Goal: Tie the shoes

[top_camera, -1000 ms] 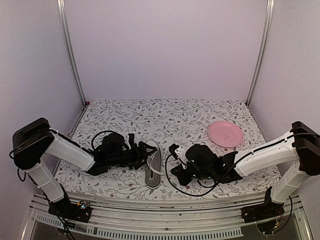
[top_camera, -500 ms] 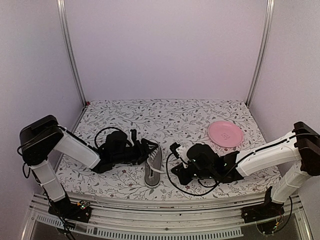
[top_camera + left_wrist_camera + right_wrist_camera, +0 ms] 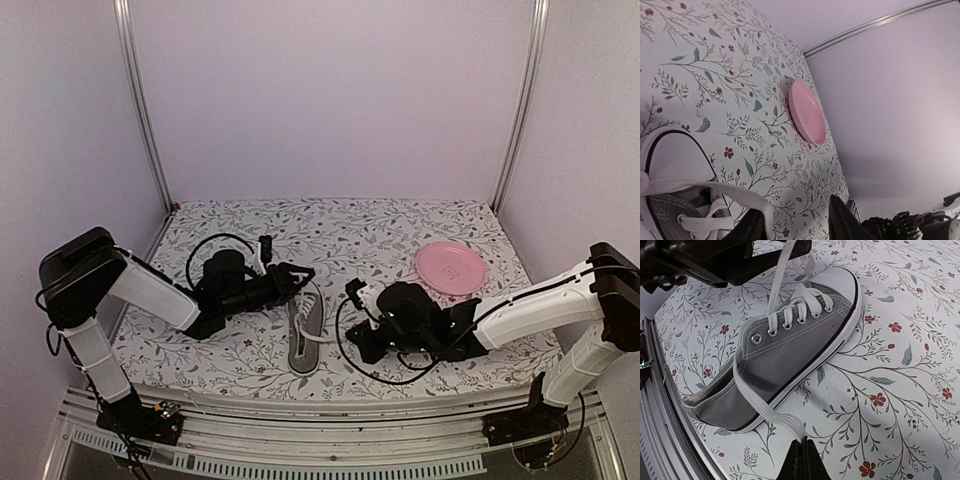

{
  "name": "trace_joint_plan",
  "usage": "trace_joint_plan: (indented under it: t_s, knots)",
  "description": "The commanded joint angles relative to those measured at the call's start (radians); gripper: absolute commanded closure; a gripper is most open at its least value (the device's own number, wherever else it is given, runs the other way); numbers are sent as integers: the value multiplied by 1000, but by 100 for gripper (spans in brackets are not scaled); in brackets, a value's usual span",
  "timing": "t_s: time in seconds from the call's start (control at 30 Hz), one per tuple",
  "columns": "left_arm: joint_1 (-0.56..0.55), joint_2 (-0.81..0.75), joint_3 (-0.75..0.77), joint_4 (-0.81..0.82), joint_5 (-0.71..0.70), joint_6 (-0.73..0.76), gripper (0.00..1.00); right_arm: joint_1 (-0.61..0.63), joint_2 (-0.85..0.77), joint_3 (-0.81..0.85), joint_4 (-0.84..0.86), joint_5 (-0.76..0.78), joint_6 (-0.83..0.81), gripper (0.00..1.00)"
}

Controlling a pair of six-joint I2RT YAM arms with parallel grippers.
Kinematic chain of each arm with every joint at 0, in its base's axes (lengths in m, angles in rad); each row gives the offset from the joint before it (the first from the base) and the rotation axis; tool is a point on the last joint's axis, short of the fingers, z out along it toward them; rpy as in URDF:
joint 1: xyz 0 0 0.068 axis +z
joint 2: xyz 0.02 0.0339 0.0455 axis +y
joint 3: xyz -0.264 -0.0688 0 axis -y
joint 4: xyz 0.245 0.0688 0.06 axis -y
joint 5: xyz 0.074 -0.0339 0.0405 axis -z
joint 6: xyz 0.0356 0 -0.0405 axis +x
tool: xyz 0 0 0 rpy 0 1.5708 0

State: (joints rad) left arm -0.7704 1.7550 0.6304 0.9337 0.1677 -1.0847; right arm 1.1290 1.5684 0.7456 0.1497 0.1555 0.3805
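The grey shoe point(image 3: 305, 338) with white sole and laces lies on the floral cloth between both arms, toe pointing away. My right gripper point(image 3: 801, 441) is shut on the end of one white lace point(image 3: 760, 407), which runs over the heel side of the shoe point(image 3: 790, 345). That gripper point(image 3: 346, 342) sits low, just right of the shoe. My left gripper point(image 3: 302, 272) hovers over the toe end with its jaws apart. The other lace point(image 3: 715, 187) rises from the eyelets and drapes over one finger point(image 3: 752, 225); the cloth shows in the gap of this gripper point(image 3: 795, 212).
A pink round plate point(image 3: 452, 267) lies at the back right of the floral cloth point(image 3: 350, 230). Black cables loop beside both wrists. The table's metal front rail point(image 3: 330, 440) runs close behind the shoe's heel. Pale walls enclose three sides.
The left gripper has risen and swung toward the toe, drawing its lace upward, and its jaws have narrowed. The right gripper stays shut on its lace end, almost still.
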Motion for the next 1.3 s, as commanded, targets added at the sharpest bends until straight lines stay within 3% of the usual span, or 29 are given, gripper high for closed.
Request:
trace_joint_plan:
  t_s: [0.0, 0.37, 0.53, 0.73, 0.93, 1.27]
  knots:
    - [34, 17, 35, 98, 93, 90, 63, -36, -39, 3, 24, -21, 5, 98]
    - [84, 25, 95, 8, 340, 255, 91, -147, 15, 96, 71, -92, -43, 98]
    - [94, 2, 114, -130, 425, 379, 100, -201, 53, 163, 89, -150, -81, 98]
    - [102, -30, 161, -303, 541, 522, 100, -225, 106, 236, 90, -208, -130, 98]
    - [106, -24, 264, -560, 543, 673, 99, -226, 126, 264, 101, -254, -157, 98]
    - [106, 0, 330, -645, 604, 739, 94, -230, 137, 277, 102, -262, -157, 98]
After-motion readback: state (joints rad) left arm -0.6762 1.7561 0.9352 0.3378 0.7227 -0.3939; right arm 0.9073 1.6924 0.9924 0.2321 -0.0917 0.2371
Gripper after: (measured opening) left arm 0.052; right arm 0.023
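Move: The left hand's half-open fingers already have the lace loop over one fingertip, barely 1 cm to the left of the hand point. The right gripper's lace end is about 11 cm back, 8 cm right and 5 cm below this hand; the shoe's middle is 7 cm back, 3 cm left, 9 cm down. From the right hand, the loop lies some 11 cm ahead, 8 cm left and 5 cm up, the shoe 4 cm ahead, 11 cm left, 4 cm down. Keeping its shut grip on the lace end, the right hand swings forward about 9 cm and up some 6, first edging right and then left, to meet the left fingertips above the shoe. The left hand lifts about 3 cm while its fingers close on the lace, then sinks back and draws back and right towards the right gripper, turning clockwise some 35 degrees. ##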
